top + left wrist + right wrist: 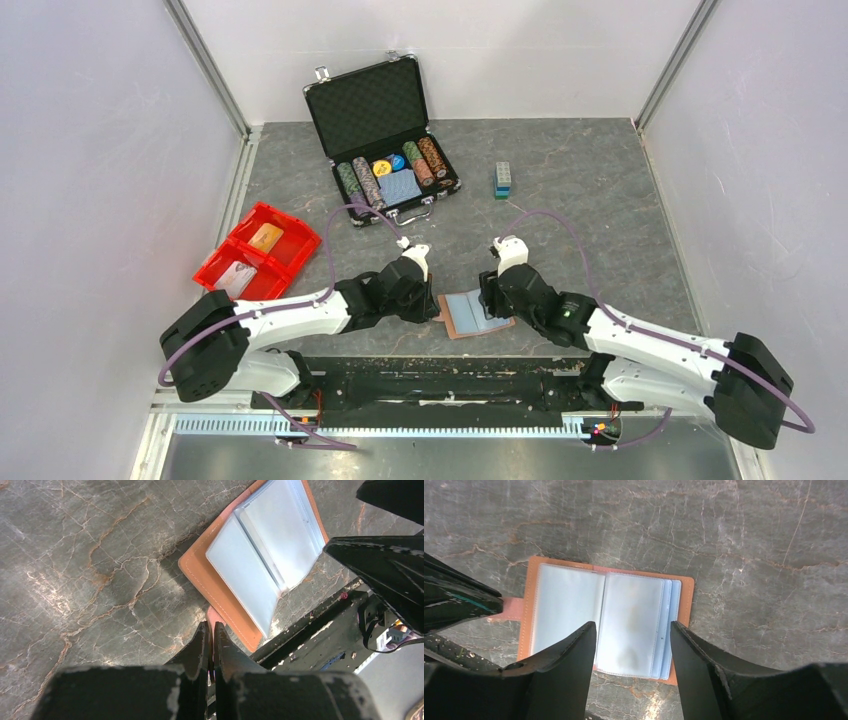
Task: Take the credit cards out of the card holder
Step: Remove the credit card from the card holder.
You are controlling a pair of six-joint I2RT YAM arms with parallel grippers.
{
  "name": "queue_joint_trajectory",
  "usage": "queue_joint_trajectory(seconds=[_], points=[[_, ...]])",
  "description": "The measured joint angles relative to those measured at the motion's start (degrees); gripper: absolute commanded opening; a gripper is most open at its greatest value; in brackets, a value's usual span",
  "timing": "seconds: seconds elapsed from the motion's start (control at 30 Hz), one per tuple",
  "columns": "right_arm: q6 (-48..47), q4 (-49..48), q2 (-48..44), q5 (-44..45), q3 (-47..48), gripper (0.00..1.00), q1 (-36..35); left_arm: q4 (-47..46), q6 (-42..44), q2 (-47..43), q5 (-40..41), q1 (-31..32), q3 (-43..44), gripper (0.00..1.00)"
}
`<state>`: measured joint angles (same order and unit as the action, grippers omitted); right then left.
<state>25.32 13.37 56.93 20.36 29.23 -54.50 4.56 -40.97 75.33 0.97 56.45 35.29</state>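
The brown card holder (470, 316) lies open on the table between my two arms, with its pale blue sleeves (631, 620) facing up. My left gripper (211, 625) is shut on the holder's small closing tab (216, 614) at its left edge. My right gripper (633, 625) hovers open just above the right-hand sleeves and touches nothing. I cannot tell whether any sleeve holds a card. An orange-yellow credit card (266, 237) and a pale one (237, 278) lie in the red bin.
The red bin (262, 262) sits at the left. An open black poker-chip case (368, 105) stands at the back, and a small blue-green block (503, 180) at the back right. The black base rail (430, 375) runs just in front of the holder's near edge.
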Motion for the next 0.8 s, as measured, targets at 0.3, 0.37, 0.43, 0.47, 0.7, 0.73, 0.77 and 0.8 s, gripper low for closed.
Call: queue_joint_trajectory(seconds=[0.3,0.37,0.43,0.47,0.7,0.73,0.77,0.8], points=[[1.07,-5.42,3.04,-5.42,-4.52,0.57,1.81,0.07,0.02,0.04,0.02,0.0,0.02,0.05],[1.53,-6.62,3.65,-6.25,-5.4,0.57,1.92,0.07,0.02,0.04,0.0,0.0,0.02,0.06],[1.88,-7.34,4.28,-6.69,-5.88,0.57,2.03,0.04,0.02,0.07,-0.02,0.0,0.02,0.06],[2.08,-7.78,4.7,-6.86,-6.1,0.57,2.08,0.04,0.02,0.07,-0.02,0.0,0.02,0.06],[2.93,-10.08,6.47,-8.59,-7.02,0.56,2.19,-0.33,0.02,0.09,-0.11,0.0,0.0,0.06],[3.06,-10.27,6.54,-8.79,-7.1,0.56,2.19,-0.44,0.02,0.15,-0.13,0.0,0.0,0.06],[3.19,-10.67,6.56,-9.07,-7.17,0.56,2.19,-0.48,0.02,0.31,-0.13,0.0,0.0,0.06],[3.34,-11.02,6.58,-9.33,-7.23,0.56,2.19,-0.5,0.0,0.52,-0.13,0.0,0.02,0.06]])
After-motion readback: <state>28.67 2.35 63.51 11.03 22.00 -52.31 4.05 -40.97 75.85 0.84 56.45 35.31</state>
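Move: The card holder's right-hand clear page lies almost under the open right fingers, about 6 cm down and 1 cm to their right. The left-hand page is some 6 cm to the hand's left and 1 cm back. The strap is about 10 cm left and 2 cm back, and the poker case some 30 cm ahead and 19 cm left. From the left hand, already gripping the strap, the right-hand page is about 11 cm right, 1 cm ahead and slightly below. Towards the card holder's right-hand page the right hand sinks about 5 cm, easing back some 1.5 cm as it drops and tipping its fingers a little more steeply down. The fingers stay about half open, ending close over the page beside the fold; whether they touch can't be seen. The left hand stays in place and keeps the strap pinched. ##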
